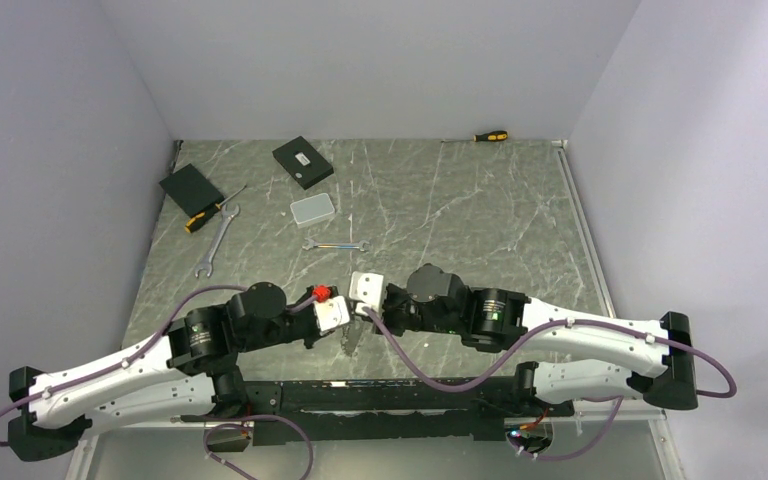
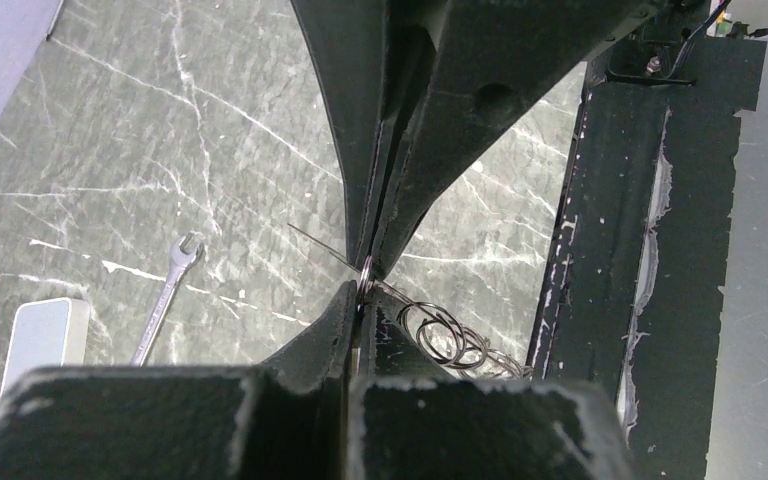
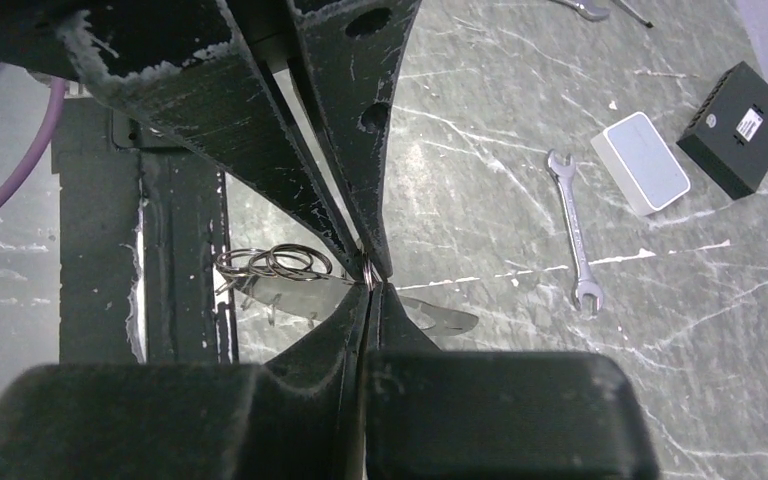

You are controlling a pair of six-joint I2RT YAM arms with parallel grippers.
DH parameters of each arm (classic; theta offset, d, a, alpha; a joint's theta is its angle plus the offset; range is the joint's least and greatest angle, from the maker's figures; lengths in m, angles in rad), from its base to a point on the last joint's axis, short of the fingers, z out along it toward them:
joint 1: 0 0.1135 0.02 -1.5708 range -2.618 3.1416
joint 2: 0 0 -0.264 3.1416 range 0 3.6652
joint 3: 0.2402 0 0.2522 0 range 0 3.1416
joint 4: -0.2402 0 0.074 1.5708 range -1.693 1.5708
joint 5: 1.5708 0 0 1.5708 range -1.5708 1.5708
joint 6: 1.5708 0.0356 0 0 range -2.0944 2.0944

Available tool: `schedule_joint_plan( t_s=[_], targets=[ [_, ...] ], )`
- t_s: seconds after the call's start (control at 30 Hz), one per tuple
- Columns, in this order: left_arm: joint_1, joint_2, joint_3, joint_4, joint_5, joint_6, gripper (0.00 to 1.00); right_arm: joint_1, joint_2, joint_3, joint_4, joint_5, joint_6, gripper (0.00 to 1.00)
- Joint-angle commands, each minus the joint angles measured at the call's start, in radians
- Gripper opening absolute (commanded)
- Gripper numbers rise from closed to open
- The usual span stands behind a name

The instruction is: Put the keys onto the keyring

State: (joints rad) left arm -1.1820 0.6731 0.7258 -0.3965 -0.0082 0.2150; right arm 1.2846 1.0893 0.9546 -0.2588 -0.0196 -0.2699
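Observation:
My two grippers meet tip to tip well above the table's near edge. The left gripper (image 1: 348,314) (image 2: 360,290) is shut on a thin silvery ring of the keyring (image 2: 365,272). The right gripper (image 1: 362,306) (image 3: 372,288) is shut on the same ring from the opposite side. Several linked wire loops of the keyring (image 2: 448,335) (image 3: 275,262) hang beside the tips. A flat silvery blade (image 3: 438,316), apparently one of the keys, dangles under the tips and shows as a grey sliver (image 1: 352,338) in the top view. Any key heads are hidden.
A small wrench (image 1: 332,245) lies mid-table and a larger wrench (image 1: 215,240) to the left beside a yellow-handled screwdriver (image 1: 210,213). Another screwdriver (image 1: 490,136) lies at the back. Two black boxes (image 1: 302,161) (image 1: 191,189) and a white box (image 1: 313,208) stand at the back left. A black rail (image 1: 390,395) runs below the grippers.

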Motion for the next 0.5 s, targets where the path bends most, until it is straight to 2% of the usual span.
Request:
schedule_joint_plan(
  t_s=[0.0,0.1,0.13,0.27,0.47],
  targets=[
    [-0.004,-0.035,0.023,0.082,0.011,-0.014,0.00,0.002,-0.019,0.002,0.088,0.001,-0.008,0.00],
    [-0.004,-0.075,0.000,0.131,0.011,-0.016,0.18,-0.008,-0.072,-0.061,0.189,0.002,0.007,0.00],
    [-0.004,-0.094,-0.010,0.148,0.014,-0.018,0.21,-0.015,-0.091,-0.086,0.244,-0.004,0.018,0.00],
    [-0.004,-0.141,-0.027,0.184,0.011,-0.025,0.27,-0.036,-0.172,-0.161,0.390,-0.016,0.058,0.00],
    [-0.004,-0.132,-0.032,0.225,0.029,-0.008,0.31,-0.054,-0.234,-0.251,0.546,-0.052,0.115,0.00]
  ],
)
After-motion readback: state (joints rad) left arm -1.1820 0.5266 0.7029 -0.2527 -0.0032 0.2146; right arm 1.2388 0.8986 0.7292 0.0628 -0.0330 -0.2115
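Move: Pinched between both sets of closed fingertips, the keyring's top ring lies about 1 cm to the left hand's right, level and straight ahead 0; from the right hand it is roughly 1 cm to the left, likewise level. From the right hand, the hanging bunch is 2 cm back, 1 cm left and some 6 cm below. The small wrench lies on the table roughly 28 cm ahead, 5 cm left and 22 cm below that hand. Letting go of the ring, the left hand opens its fingers to almost a third and rises about 6 cm, its fingertips tipping up some 15 degrees, up and away from the ring. The right hand keeps its shut pinch on the ring, lifting it about 3 cm and drawing it 1.5 cm to the right while its own fingertips tip up as well. ##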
